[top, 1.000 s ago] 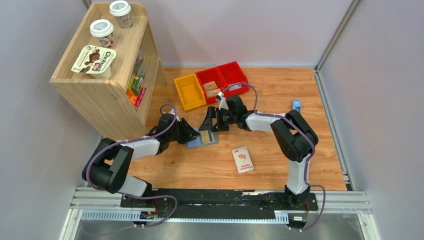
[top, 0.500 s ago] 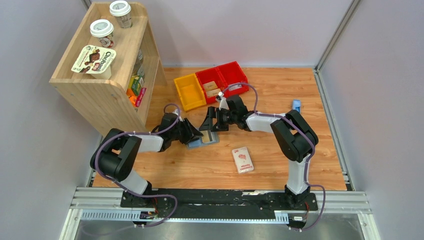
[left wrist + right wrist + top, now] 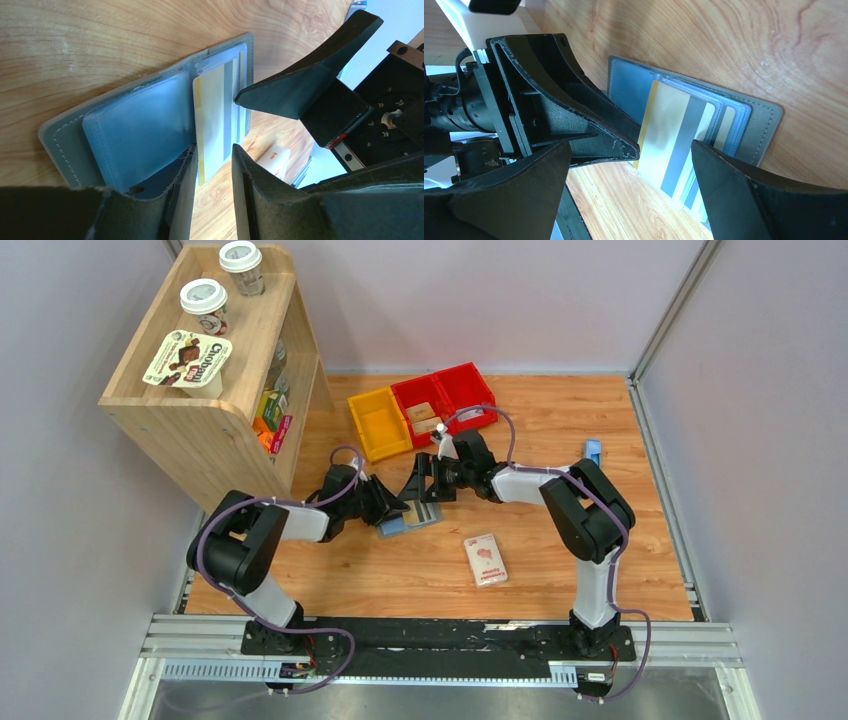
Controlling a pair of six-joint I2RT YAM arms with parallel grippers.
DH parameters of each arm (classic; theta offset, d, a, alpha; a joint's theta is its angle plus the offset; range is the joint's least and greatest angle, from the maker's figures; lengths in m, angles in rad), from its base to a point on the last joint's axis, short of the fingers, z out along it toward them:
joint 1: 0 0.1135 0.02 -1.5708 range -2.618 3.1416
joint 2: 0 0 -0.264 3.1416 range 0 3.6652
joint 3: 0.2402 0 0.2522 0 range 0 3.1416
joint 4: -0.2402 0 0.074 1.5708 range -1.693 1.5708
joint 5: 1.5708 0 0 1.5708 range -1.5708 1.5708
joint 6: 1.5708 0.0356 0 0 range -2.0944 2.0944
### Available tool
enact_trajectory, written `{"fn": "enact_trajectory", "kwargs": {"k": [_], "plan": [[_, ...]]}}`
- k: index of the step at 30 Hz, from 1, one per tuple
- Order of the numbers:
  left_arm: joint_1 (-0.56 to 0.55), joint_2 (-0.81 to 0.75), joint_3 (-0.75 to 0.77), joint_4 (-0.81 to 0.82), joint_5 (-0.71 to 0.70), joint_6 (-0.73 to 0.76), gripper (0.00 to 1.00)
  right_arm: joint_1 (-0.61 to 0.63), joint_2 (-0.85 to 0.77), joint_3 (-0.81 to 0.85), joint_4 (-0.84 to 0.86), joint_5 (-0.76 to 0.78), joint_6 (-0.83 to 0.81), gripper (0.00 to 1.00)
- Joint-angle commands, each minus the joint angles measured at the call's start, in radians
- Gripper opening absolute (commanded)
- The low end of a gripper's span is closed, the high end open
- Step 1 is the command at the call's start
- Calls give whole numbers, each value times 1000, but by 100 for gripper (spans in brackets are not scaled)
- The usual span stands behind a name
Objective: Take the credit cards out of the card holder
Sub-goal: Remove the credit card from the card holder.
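Note:
The grey card holder (image 3: 57, 142) lies open on the wooden table, its pale blue pockets up; from above it (image 3: 424, 517) shows between the two grippers. A pale yellow credit card (image 3: 215, 110) with a grey stripe sticks halfway out of a pocket. In the right wrist view that card (image 3: 669, 140) lies over a second tan one (image 3: 725, 125) still tucked in the holder (image 3: 766, 127). My left gripper (image 3: 214, 150) stands partly open astride the card's free end, with wood showing through the gap. My right gripper (image 3: 630, 145) hangs wide open over the holder's far side, holding nothing.
A white-and-pink packet (image 3: 485, 560) lies on the table nearer the bases. Yellow (image 3: 380, 423) and red (image 3: 445, 400) bins stand at the back. A wooden shelf (image 3: 200, 430) with cups rises at the left. A small blue object (image 3: 593, 450) lies far right.
The left arm's elbow has swung in toward the table and its gripper has edged right, closer onto the card holder. The right arm has not moved.

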Motion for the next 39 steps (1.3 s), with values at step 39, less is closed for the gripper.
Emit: {"fn": "enact_trajectory", "kwargs": {"k": [39], "plan": [[4,-109,-22,28,-34,-14,0,-8,58,-48,19,-8,15,100]]}}
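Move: The card to be drawn sits in the card holder's right pocket. Its middle lies roughly 2 cm right of the left gripper, 1 cm ahead and 2 cm below, with its yellow edge showing between the parted fingertips. The empty blue pocket lies about 4 cm left and 1 cm back; the white card box is some 17 cm right and 10 cm back. From the right hand, the card is about 2 cm left, 1 cm back and 4 cm below. Raise the left gripper about 2 cm with a slight forward drift of some 1 cm while narrowing its fingers around the card's yellow edge. Hover there briefly, then shut them fully, pinching the edge as the hand settles half a centimetre or so. Keep the right gripper wide open and nearly still, one fingertip resting on the card by the pocket's rim. ##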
